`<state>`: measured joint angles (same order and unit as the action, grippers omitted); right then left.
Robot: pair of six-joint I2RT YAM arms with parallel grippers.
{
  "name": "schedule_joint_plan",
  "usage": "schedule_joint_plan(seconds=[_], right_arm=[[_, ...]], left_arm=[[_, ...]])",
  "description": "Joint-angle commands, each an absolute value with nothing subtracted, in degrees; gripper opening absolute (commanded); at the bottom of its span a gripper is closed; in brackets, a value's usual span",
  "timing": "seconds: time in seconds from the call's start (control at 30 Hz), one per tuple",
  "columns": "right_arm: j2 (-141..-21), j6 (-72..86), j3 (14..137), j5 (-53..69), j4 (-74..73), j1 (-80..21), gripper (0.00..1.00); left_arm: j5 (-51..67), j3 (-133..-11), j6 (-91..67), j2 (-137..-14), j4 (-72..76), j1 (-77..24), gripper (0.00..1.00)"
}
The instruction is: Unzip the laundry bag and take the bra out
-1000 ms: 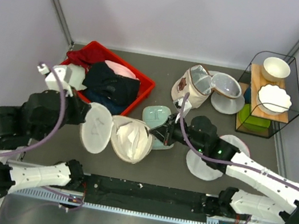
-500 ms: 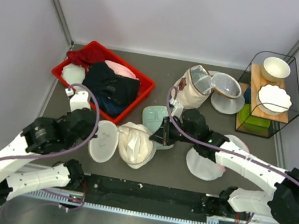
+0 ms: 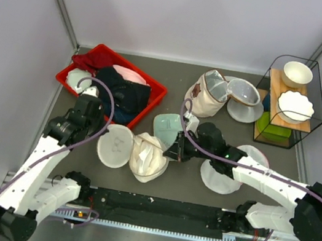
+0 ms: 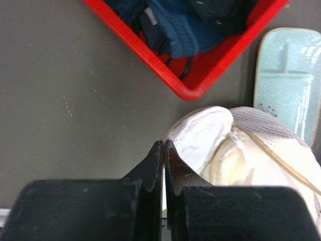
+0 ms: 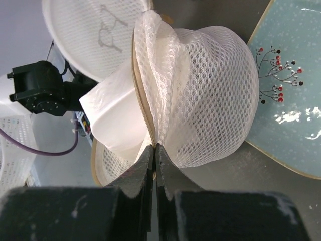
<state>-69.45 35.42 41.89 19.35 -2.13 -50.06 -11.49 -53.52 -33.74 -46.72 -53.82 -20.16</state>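
The cream-white laundry bag (image 3: 150, 156) lies mid-table with its zip open. Its round flap (image 3: 114, 145), marked with the small bra icon, hangs off to the left. My left gripper (image 3: 105, 128) is shut on the flap's rim (image 4: 200, 133), near the red tray's corner. My right gripper (image 3: 171, 150) is shut on the beige zip seam (image 5: 145, 118) at the right side of the bag's mesh body (image 5: 210, 90). Smooth white lining (image 5: 108, 108) shows in the gap. The bra is out of view.
A red tray (image 3: 155, 98) of dark clothes stands at the back left. A teal plate (image 3: 166, 126) lies just behind the bag. A beige pouch (image 3: 206, 94) and white mesh bags (image 3: 225, 179) lie to the right, and a wire rack (image 3: 289, 99) with bowls stands at far right.
My left arm has come down and slightly inward, and the flap has tilted a little. The right gripper has moved lower with the bag. The bag gapes no wider.
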Motion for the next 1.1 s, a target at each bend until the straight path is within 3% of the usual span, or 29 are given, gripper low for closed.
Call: schedule_joint_plan(seconds=[0.0, 0.07, 0.13, 0.2, 0.4, 0.57, 0.73, 0.9, 1.07], right_arm=[[-69.2, 36.8, 40.8, 20.8, 3.2, -49.6, 0.0], [-70.0, 37.5, 40.6, 21.6, 4.7, -49.6, 0.0], [-70.3, 38.0, 40.8, 21.9, 5.5, -49.7, 0.0], [-70.8, 38.2, 41.0, 22.2, 6.1, -49.6, 0.0], [-70.8, 38.8, 43.2, 20.0, 5.9, -49.6, 0.0], [-70.8, 40.2, 45.9, 17.1, 6.1, -49.6, 0.0], [-71.0, 41.3, 46.9, 16.1, 6.4, -49.6, 0.0], [-71.0, 41.4, 46.7, 15.0, 5.2, -49.6, 0.0], [-71.1, 41.7, 46.2, 14.4, 4.4, -49.5, 0.0]], left_arm=[[-4.3, -49.1, -30.2, -49.0, -45.8, -13.4, 0.04], [-3.5, -48.9, -30.3, -49.2, -46.0, -12.3, 0.15], [-4.0, -50.5, -29.7, -48.6, -47.7, -12.2, 0.56], [-3.7, -55.2, -28.6, -47.8, -50.8, -12.2, 0.74], [-7.1, -65.9, -29.4, -47.5, -56.9, -18.1, 0.79], [-17.3, -68.2, -36.7, -50.1, -59.5, -37.2, 0.77], [-6.2, -62.8, -36.7, -53.4, -52.1, -43.7, 0.78], [-4.0, -57.4, -38.8, -55.9, -44.4, -47.4, 0.81], [-3.6, -54.5, -39.2, -60.5, -41.8, -48.3, 0.77]])
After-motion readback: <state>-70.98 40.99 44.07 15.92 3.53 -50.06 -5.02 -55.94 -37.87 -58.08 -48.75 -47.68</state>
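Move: My left hand is shut on the lid's edge; the lid's middle lies about 6 cm back, 4 cm right and 5 cm below it. The bra in the open laundry bag lies some 15 cm to the right, 5 cm back and 7 cm below; the red bin is 13 cm ahead, 2 cm left, the tray 22 cm right and level, both well below. From my right hand, which pinches the bag's rim, the bra lies 6 cm left, 2 cm back and 5 cm down. I dip my left hand about 3 cm and open its fingers wide to let go of the lid, then lift and swing right in an arc, some 14 cm across and slightly back, sinking again over the bag's mouth while turning about 30 degrees clockwise, fingers open above the bra. My right hand keeps its pinch on the rim and draws it up about 3 cm. ##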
